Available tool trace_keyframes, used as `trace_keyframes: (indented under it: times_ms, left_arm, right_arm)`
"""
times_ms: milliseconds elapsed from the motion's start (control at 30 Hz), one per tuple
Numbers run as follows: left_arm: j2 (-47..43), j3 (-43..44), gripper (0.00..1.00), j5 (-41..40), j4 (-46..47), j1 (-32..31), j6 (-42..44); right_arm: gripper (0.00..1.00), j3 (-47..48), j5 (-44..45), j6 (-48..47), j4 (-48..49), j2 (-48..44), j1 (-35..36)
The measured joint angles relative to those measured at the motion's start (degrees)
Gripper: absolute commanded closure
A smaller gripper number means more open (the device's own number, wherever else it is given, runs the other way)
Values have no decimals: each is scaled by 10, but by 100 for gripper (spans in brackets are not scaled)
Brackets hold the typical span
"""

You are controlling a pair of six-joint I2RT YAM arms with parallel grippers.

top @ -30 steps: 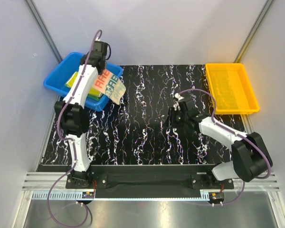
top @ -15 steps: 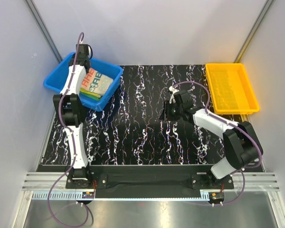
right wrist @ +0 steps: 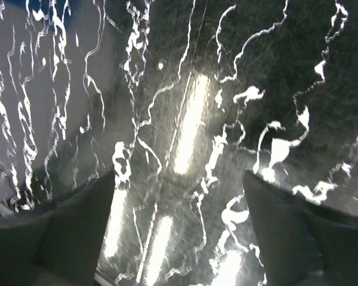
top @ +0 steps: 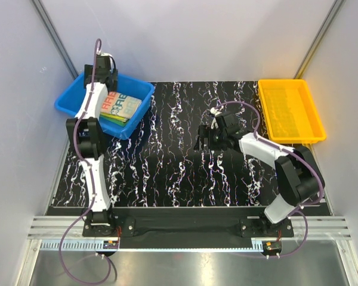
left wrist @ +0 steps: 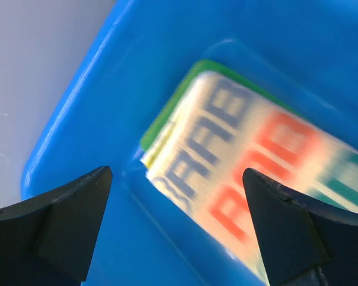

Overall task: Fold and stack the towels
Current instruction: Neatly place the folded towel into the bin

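The towels lie folded in a stack inside the blue bin (top: pixel 68 107). On top is the cream one with red, teal and navy lettering (top: pixel 120 105) (left wrist: pixel 256 155). A green edge (left wrist: pixel 173 98) and a yellow edge (left wrist: pixel 158 143) peek out beneath it. My left gripper (left wrist: pixel 176 179) hangs open over the bin's far-left corner, and nothing is between its fingers. Over the black marbled table (right wrist: pixel 185 119), my right gripper (top: pixel 206 140) (right wrist: pixel 179 179) is open and empty, far from the towels.
A yellow tray (top: pixel 289 110) sits at the table's far right corner. The blue bin's wall (left wrist: pixel 77 101) is close under my left fingers. Grey walls enclose the table on the left, the back and the right.
The left gripper carried the lettered towel from the bin's right rim into the bin, then opened and let it go on the stack. The right gripper opened wider and moved left.
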Motion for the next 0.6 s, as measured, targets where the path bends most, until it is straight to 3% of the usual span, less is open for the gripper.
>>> trace_keyframes:
  times_ms: [133, 333, 600]
  left_arm:
    - [-131, -113, 1, 57, 0, -64, -43]
    - [-316, -221, 1, 311, -2, -170, -144]
    - [-481, -370, 1, 416, -26, -293, -171]
  right_arm:
    - [0, 8, 2, -2, -34, -31, 0]
    - [0, 22, 6, 3, -82, -159, 0]
    - [0, 64, 81, 41, -158, -316, 0]
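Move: Down in the blue bin, the folded peach towel lies about 10 cm to the left hand's right and 6 cm back, some 6 cm lower. The yellow-green towel is beneath it, about 9 cm right, 7 cm back and 8 cm down; the bin's right rim stands some 19 cm right and 9 cm back, 5 cm lower. From the right hand, the peach towel lies roughly 33 cm left and 17 cm ahead, a little lower. Swinging clear of the peach towel with its fingers still wide open, the left hand sweeps about 47 cm right and 24 cm back, rising some 14 cm, over the bin's right rim to above the bare table, and turns roughly 50 degrees clockwise. The right hand, empty, lifts nearly 20 cm almost straight up off the middle of the table, tipping its fingers outward about 20 degrees and opening them fully. ##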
